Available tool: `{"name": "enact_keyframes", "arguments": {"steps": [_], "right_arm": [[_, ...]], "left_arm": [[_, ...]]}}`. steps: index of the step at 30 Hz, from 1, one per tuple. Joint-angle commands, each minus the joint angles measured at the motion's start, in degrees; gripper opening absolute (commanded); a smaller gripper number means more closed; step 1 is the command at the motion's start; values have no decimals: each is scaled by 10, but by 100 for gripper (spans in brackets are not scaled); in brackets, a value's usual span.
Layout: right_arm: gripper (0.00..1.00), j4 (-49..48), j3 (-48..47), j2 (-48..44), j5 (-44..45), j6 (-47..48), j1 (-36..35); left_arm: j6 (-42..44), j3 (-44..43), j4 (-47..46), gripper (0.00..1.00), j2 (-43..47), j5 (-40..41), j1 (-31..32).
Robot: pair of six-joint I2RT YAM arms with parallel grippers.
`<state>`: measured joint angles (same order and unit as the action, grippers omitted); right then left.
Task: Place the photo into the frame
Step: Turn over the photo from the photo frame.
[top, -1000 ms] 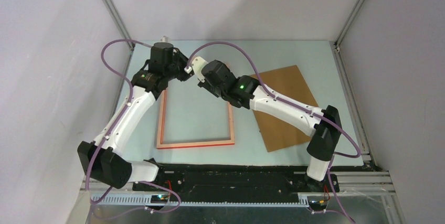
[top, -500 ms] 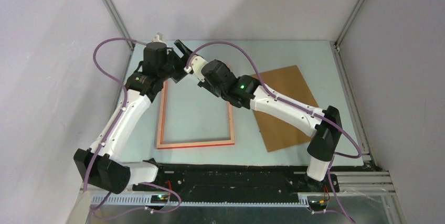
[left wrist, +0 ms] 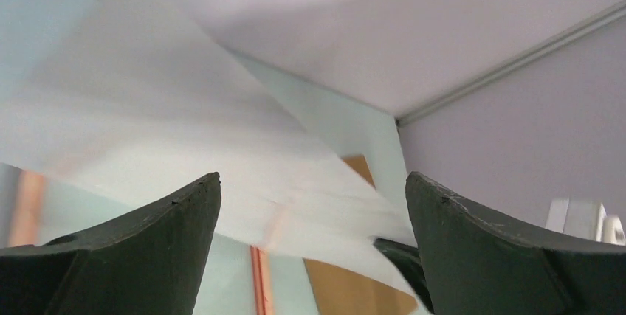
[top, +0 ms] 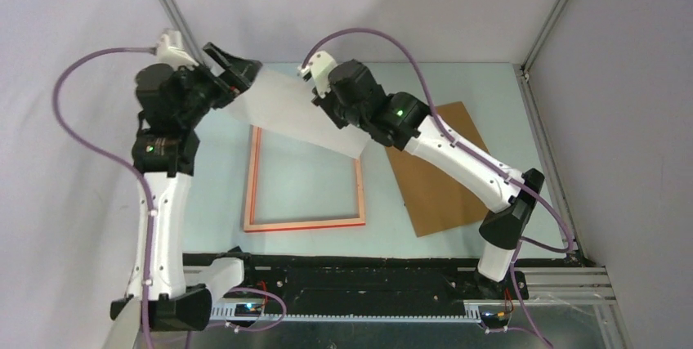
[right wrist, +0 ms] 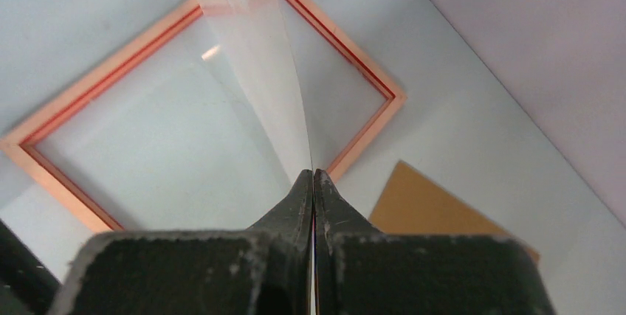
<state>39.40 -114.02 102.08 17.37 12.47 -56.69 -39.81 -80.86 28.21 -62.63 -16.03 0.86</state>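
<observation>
My right gripper (right wrist: pixel 313 175) is shut on one edge of the photo (top: pixel 298 116), which hangs tilted in the air over the far end of the frame (top: pixel 306 224). Only the photo's white side shows; in the right wrist view the photo (right wrist: pixel 258 71) runs almost edge-on away from the fingertips. The red-and-wood frame (right wrist: pixel 111 71) lies flat on the table below. My left gripper (top: pixel 233 67) is raised at the back left, open, next to the photo's far-left corner. In the left wrist view the photo (left wrist: pixel 184 130) lies beyond the spread fingers of the left gripper (left wrist: pixel 311 182).
A brown backing board (top: pixel 445 177) lies flat on the table right of the frame, partly under the right arm. Grey walls with metal corner rails stand close on the left, back and right. The arm bases sit along the near edge.
The left gripper opened, let go and swung up and back to the left. The right arm rose toward the back with the photo, which now shows as a white sheet above the frame.
</observation>
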Motion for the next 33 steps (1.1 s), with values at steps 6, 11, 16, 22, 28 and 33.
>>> {"name": "enact_keyframes", "arguments": {"steps": [6, 11, 16, 22, 28, 33], "right_arm": [[0, 30, -50, -10, -172, -169, 81], [0, -4, 8, -24, -299, -265, 125], [0, -86, 111, -50, -412, -362, 162], [0, -211, 252, -83, -515, -469, 231], [0, -330, 383, -119, -533, -535, 270], [0, -378, 440, -130, -536, -568, 286]], "left_arm": [[161, -24, 16, 100, 94, -17, -67], [184, 3, 27, 100, 110, -18, -67], [184, 23, 32, 100, 103, -30, -67], [174, 31, 33, 100, 81, -39, -67], [155, 41, 33, 100, 56, -56, -67], [151, 49, 33, 100, 45, -60, -67]]}}
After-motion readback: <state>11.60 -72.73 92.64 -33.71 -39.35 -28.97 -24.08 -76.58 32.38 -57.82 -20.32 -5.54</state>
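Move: The right fingers hold the photo, its middle roughly 5 cm to their left and about level with them. The frame's centre is some 7 cm left of the right hand, 5 cm back and 33 cm below; the brown board is about 25 cm to its right, 5 cm back, equally low. From the open, empty left hand the frame's centre lies about 9 cm right, 5 cm back and 40 cm down. Keep the right fingers shut on the photo's edge and roll that wrist some 70 degrees, clockwise seen from behind the hand, until the fingers point mostly left, rising slightly first, then sinking about 12 cm towards the frame and easing 6 cm right. Hold the left gripper wide open, draw it back, up and left, clear of the photo, then bring it partly forward and down again. ##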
